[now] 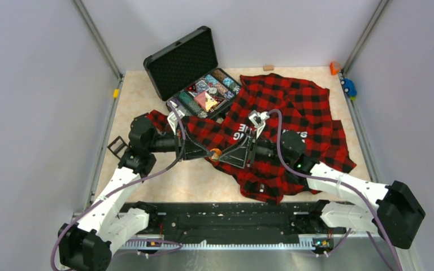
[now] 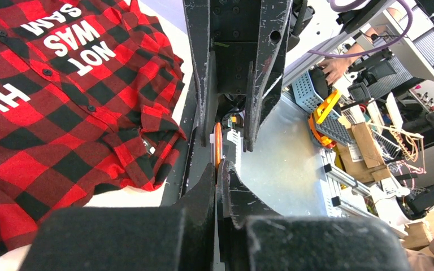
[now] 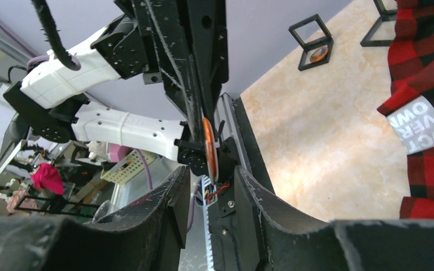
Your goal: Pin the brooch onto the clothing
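Note:
The red-and-black checked shirt (image 1: 294, 107) with white lettering lies spread on the table's right half. It also shows in the left wrist view (image 2: 45, 113) and the right wrist view (image 3: 429, 68). Both grippers meet above the shirt's near-left edge. My left gripper (image 1: 209, 152) (image 2: 219, 166) is shut on a thin round orange brooch (image 1: 216, 153) (image 2: 218, 144), held edge-on. My right gripper (image 1: 224, 155) (image 3: 212, 172) faces it, jaws open, one on each side of the brooch (image 3: 209, 148), not touching it.
An open black case (image 1: 203, 84) with several brooches stands at the back, left of the shirt. A small black display frame (image 1: 117, 147) sits by the left arm; it and one more show in the right wrist view (image 3: 315, 42). Small toys (image 1: 348, 87) lie at the far right edge.

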### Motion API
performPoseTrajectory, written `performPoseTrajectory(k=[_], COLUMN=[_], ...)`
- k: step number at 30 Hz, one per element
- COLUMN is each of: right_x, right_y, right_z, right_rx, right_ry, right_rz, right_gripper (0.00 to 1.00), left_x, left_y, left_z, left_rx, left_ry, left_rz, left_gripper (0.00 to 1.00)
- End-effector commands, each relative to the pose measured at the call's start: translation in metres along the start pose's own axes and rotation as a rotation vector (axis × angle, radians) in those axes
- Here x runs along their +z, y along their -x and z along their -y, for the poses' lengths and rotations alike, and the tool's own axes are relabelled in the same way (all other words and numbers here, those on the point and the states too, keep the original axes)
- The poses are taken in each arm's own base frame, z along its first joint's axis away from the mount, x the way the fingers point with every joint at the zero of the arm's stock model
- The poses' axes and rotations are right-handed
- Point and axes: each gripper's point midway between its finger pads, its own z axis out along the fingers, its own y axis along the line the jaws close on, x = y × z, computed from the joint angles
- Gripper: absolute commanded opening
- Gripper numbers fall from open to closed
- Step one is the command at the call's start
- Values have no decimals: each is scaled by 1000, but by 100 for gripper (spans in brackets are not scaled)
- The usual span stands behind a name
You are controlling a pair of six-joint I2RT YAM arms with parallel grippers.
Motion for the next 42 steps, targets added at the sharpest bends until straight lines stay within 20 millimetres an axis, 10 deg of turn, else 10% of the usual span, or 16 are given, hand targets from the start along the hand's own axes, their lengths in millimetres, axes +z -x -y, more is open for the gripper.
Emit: performPoseTrajectory(k=[1, 14, 18, 22, 29, 42], right_x=[9, 12, 8, -8, -32, -1], right_y=[23, 21, 24, 30, 38, 19], right_z=[-32, -25, -7, 34, 72, 65], right_rx=[-98, -99, -156, -249, -417, -659], right_ry=[109, 77, -27, -289, -649, -887], right_rz=[48, 45, 61, 98, 189, 198], right_gripper=[34, 0, 0, 0, 0, 0], left_x=[1, 2, 0, -27, -37, 1], left_y=[6, 7, 13, 27, 39, 20], left_z=[10, 7, -25, -65, -73, -79], left_rx=[66, 62, 55, 67, -161, -394], left_ry=[-42, -24, 178, 528, 617, 527], left_rz=[5, 15, 42, 150, 359, 400], left_gripper=[0, 0, 47, 66, 67, 69])
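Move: The brooch, held upright in the left fingertips, lies about 2 cm to the left of the half-open right hand, at its height; from the left hand point it is some 2 cm to the right. Roughly 27 cm below the right hand is the clothing: its "THE HING" lettering about 19 cm ahead and 9 cm right, the white sleeve label some 15 cm ahead and 11 cm left, and the folded hem about 13 cm right, nearly level. Staying almost in place, the right hand closes its half-open fingers on the brooch's edge, and only then does the left hand open wide and let go. The right then carries the brooch down and forward, some 6 cm and 5 cm, over the clothing, swinging clockwise until its fingers point forward-left; the empty left goes forward about 7 cm, also sinking, while turning counter-clockwise some 40 degrees. ##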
